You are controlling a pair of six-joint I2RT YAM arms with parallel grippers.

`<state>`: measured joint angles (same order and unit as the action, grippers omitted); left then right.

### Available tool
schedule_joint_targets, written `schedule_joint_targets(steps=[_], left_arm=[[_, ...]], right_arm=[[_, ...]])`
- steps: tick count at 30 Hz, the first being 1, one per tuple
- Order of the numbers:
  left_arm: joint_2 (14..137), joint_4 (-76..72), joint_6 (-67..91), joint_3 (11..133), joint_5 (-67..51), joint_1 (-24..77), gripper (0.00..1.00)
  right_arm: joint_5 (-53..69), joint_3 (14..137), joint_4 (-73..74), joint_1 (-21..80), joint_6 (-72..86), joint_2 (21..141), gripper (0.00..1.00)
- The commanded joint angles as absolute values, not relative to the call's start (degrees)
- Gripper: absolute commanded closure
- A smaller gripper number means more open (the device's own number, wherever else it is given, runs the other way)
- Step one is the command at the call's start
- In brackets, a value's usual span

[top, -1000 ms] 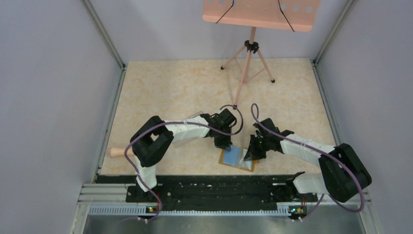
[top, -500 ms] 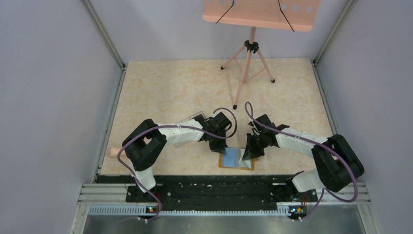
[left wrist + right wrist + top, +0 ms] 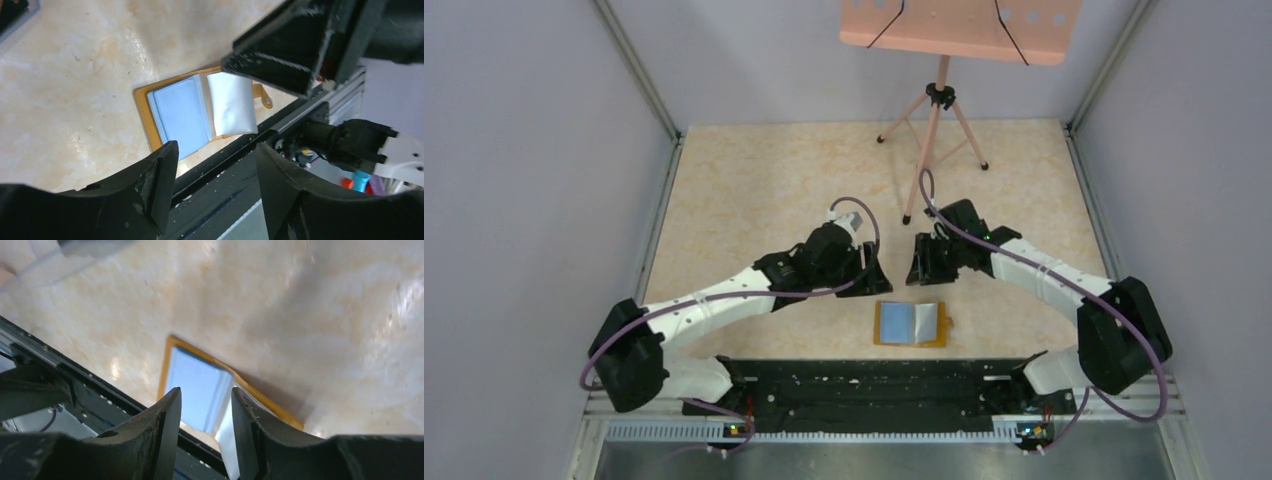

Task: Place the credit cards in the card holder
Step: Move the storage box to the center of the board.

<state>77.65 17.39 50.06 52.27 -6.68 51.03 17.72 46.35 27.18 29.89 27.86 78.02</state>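
Note:
The card holder point(image 3: 910, 323) lies open and flat near the table's front edge, with an orange rim, a blue-grey pocket on the left and a pale leaf on the right. It also shows in the left wrist view point(image 3: 192, 112) and the right wrist view point(image 3: 197, 382). My left gripper point(image 3: 865, 268) hangs just behind and left of it, open and empty point(image 3: 215, 165). Just behind and right of it is my right gripper point(image 3: 921, 268), jaws apart with nothing between them point(image 3: 206, 395). No credit cards show plainly.
A pink music stand on a tripod point(image 3: 939, 95) stands at the back. A black rail point(image 3: 864, 385) runs along the near edge, close to the card holder. A clear box corner point(image 3: 15, 12) with something dark inside shows in the left wrist view. Grey walls enclose both sides.
Both grippers were down at the card holder; they have opened and drawn back from it toward the far side. The left arm has lifted its gripper. The holder stays open on the table.

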Motion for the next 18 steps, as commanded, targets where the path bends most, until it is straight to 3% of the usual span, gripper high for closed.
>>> schedule_joint_targets(steps=[1,10,18], left_arm=[[67.7,9.4,51.4,46.3,-8.6,48.4,0.34],[49.7,13.3,52.5,39.1,-3.6,43.0,0.20],[45.1,20.8,52.1,38.7,-2.0,42.3,0.17]], right_arm=[[19.3,54.0,23.7,30.4,25.8,84.6,0.56],[21.5,69.8,23.1,33.0,25.0,99.5,0.39],[21.1,83.0,25.4,37.7,24.9,110.9,0.36]])
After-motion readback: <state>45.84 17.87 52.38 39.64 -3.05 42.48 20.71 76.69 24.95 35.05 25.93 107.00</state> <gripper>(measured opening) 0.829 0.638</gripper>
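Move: The storage box, standing slantwise on the table, has its middle some 23 cm to the right hand's left, 7 cm farther out and 4 cm lower; the black cards in its right end are about 17 cm left and 11 cm ahead of that hand. The open card holder lies 8 cm back and 2 cm left of it. From the left hand, the box is roughly 14 cm left, 11 cm ahead and 9 cm below. Heading for the card-filled end of the storage box, the empty right hand sweeps left and forward, about 10 cm each way and nearly level, fingers opening wider. The left hand, empty too, swings some 9 cm left and climbs nearly as much, turning some 20 degrees as its fingers spread further. Both hands draw away from the card holder. ##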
